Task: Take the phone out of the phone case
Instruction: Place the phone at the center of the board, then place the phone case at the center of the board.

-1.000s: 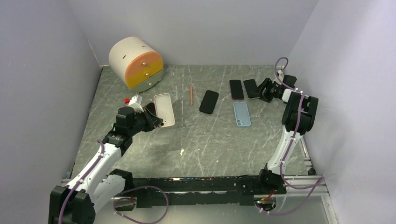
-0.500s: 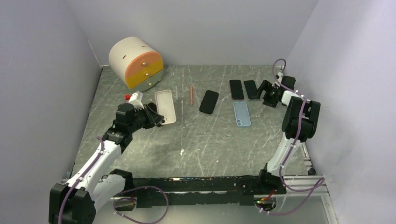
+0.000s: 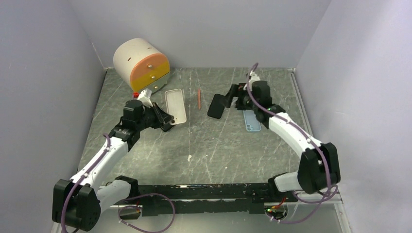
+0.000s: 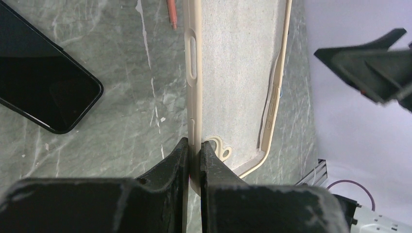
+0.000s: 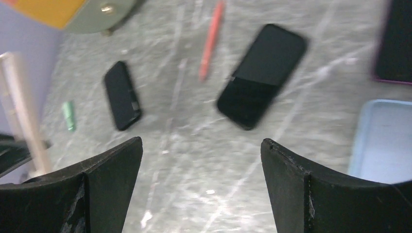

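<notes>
My left gripper (image 4: pixel 194 154) is shut on the long edge of the beige phone case (image 4: pixel 235 73), holding it off the table; its grey inside is bare. In the top view the phone case (image 3: pixel 176 105) sits at the left gripper (image 3: pixel 164 118), in front of the drum. A black phone (image 4: pixel 43 94) lies flat on the table beside it, also a small dark phone (image 5: pixel 122 95) in the right wrist view. My right gripper (image 5: pixel 201 160) stands wide open and empty over the middle of the table, near another black phone (image 3: pixel 216 108) (image 5: pixel 262 75).
A cream drum with orange and yellow drawers (image 3: pixel 142 65) stands at the back left. A red pen (image 3: pixel 199 98) lies between the case and the middle phone. A light blue case (image 3: pixel 252 124) lies under the right arm. A small green item (image 5: pixel 69 115) lies near the left phone.
The right arm has swung from the back right corner to the middle of the table and its jaws have opened wide. The left gripper has carried the beige case a little toward the back.
</notes>
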Action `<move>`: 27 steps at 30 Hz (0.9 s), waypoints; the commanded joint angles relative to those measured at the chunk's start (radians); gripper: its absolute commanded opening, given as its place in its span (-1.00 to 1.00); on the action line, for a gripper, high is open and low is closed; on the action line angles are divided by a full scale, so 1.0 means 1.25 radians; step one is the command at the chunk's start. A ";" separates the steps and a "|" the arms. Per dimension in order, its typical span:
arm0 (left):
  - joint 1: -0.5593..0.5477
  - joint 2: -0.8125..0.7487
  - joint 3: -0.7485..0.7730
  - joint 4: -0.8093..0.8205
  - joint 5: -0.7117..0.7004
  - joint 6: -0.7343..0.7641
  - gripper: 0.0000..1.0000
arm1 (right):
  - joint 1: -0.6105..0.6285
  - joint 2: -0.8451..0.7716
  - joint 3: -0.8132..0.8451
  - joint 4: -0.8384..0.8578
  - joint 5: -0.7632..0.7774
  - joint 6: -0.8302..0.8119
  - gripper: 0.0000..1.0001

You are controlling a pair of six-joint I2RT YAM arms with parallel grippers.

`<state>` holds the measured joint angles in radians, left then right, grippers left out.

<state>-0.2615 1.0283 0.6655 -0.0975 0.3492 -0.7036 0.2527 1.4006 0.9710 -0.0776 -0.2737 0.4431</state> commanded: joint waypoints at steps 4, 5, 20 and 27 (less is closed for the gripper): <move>-0.037 0.034 0.072 -0.036 -0.062 -0.038 -0.95 | 0.263 -0.073 0.009 0.052 0.214 0.147 0.82; -0.047 0.039 0.081 -0.052 -0.078 -0.034 -0.95 | 0.296 -0.071 0.024 0.047 0.248 0.145 0.81; -0.130 0.043 0.116 -0.094 -0.192 -0.030 -0.95 | 0.481 0.127 0.250 -0.052 0.318 0.077 0.55; -0.138 0.035 0.113 -0.086 -0.185 -0.024 -0.95 | 0.488 0.195 0.315 -0.106 0.332 0.047 0.15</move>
<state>-0.4255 1.0904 0.7658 -0.2394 0.1284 -0.7380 0.8585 1.6272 1.2881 -0.1715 0.1070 0.5388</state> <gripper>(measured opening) 0.126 0.628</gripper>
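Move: The cream phone case, gripped low by the left hand, has its middle about 29 cm left of the right hand, 3 cm back and roughly level. From the right hand, the black phone lies on the table 8 cm ahead, 9 cm left and 15 cm below; the pencil is 12 cm ahead, 20 cm left, equally low. From the left hand, the case's middle is 6 cm ahead and 2 cm right, about level. Right hand sweeps about 20 cm left, some 7 back, towards the held case, open fingers narrowing by a third. ##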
